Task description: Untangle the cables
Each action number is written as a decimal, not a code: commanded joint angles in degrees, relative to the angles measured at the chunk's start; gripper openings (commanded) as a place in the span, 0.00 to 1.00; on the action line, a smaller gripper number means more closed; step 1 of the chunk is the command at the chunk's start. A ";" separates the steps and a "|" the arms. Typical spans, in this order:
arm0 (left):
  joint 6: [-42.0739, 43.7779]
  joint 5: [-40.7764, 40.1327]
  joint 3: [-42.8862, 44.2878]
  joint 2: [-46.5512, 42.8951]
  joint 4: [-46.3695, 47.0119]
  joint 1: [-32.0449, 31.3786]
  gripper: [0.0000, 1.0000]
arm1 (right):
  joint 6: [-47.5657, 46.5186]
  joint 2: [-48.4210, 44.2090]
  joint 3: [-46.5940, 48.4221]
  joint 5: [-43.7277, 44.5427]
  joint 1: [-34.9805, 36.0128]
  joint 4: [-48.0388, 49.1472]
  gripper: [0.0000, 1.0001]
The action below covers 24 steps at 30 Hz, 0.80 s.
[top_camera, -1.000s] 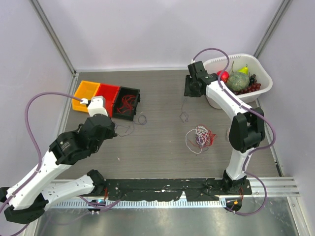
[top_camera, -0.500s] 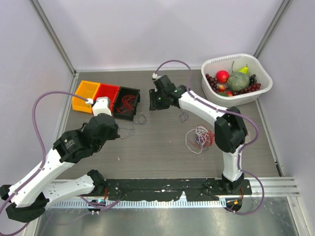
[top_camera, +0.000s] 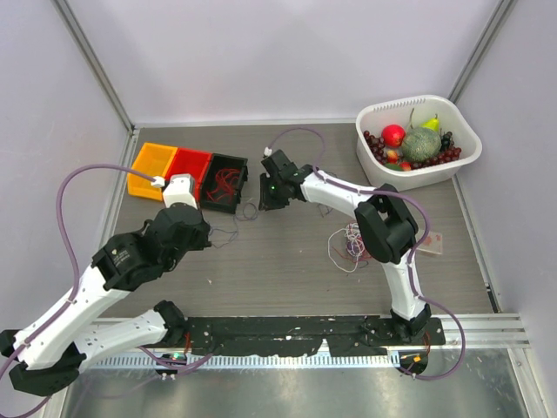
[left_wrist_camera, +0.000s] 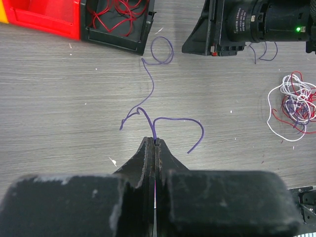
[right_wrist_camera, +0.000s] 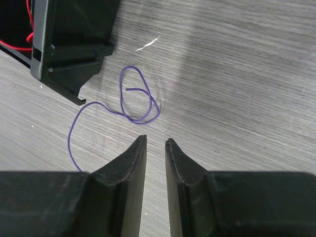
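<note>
The cables' tangle (top_camera: 355, 244), red with white and dark strands, lies on the table right of centre and shows at the right of the left wrist view (left_wrist_camera: 294, 106). A thin purple wire (left_wrist_camera: 153, 121) runs from the left gripper (left_wrist_camera: 155, 140), which is shut on it, up to a small loop (left_wrist_camera: 162, 49) by the black bin. My left gripper (top_camera: 207, 237) sits high at centre left. The right gripper (right_wrist_camera: 155, 142) hovers just short of that loop (right_wrist_camera: 138, 101), jaws a little apart with nothing between them. From above, the right gripper (top_camera: 271, 190) is beside the bin's right side.
A black bin (top_camera: 239, 165) holding red wires stands at the back left, with a red bin (top_camera: 190, 165) and an orange bin (top_camera: 148, 165) beside it. A white basket (top_camera: 461, 131) of fruit sits at the back right. Another short purple wire (top_camera: 325, 207) lies near the right forearm.
The right arm has swung left from the fruit basket across the table to the black bin. Its jaws now stand just short of the purple loop. The left arm has barely shifted.
</note>
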 commanded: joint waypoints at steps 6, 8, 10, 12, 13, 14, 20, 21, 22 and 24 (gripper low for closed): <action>0.05 1.18 0.84 0.48 2.12 -0.19 0.00 | 7.39 1.38 0.79 5.23 2.64 1.30 0.22; 0.23 1.09 0.75 0.48 2.03 -0.02 0.00 | 7.30 1.11 0.62 4.97 3.17 2.35 0.22; 0.23 1.01 0.58 0.57 2.21 -0.10 0.00 | 6.34 0.59 -0.26 4.01 4.05 5.15 0.22; 0.23 1.09 0.49 0.48 2.38 -0.10 0.00 | 4.23 0.15 -1.23 2.96 4.49 7.53 0.22; 0.32 1.09 0.49 0.39 2.29 -0.10 0.00 | 3.44 0.32 -1.32 2.95 4.58 7.98 0.23; 0.32 1.18 0.49 0.48 2.47 -0.10 0.00 | 3.00 0.41 -1.41 2.17 4.67 8.86 0.23; 0.32 1.53 0.49 0.39 2.38 -0.10 0.00 | -0.26 4.27 1.58 1.19 4.85 8.78 0.25; 0.32 1.53 0.49 0.39 2.29 -0.02 0.00 | -0.96 4.54 2.28 1.28 4.93 8.52 0.25; 0.40 1.45 0.58 0.30 2.29 -0.10 0.00 | -1.49 4.71 2.46 1.45 5.02 8.60 0.25; 0.32 1.36 0.49 0.22 2.21 -0.10 0.00 | -2.80 5.24 2.90 1.81 5.20 9.22 0.25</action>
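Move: The small loop at the free end of the purple cable lies on the table about 4 cm to the left of my right hand, 1 cm ahead and some 5 cm below. The black tray's middle is roughly 10 cm left and 8 cm ahead, and the white-and-red tangle some 24 cm right and 9 cm back. From my left hand, which holds this cable up, the loop is about 16 cm ahead, 8 cm right and 25 cm lower. I ease my right hand leftward about 4.5 cm to the purple loop beside the black tray's near corner, first drawing slightly back and down, then sweeping left, and sinking again at the end, some 2 cm lower in all. The fingers stay part-open and still point steeply down. My left hand holds nearly still, shut on the cable. ##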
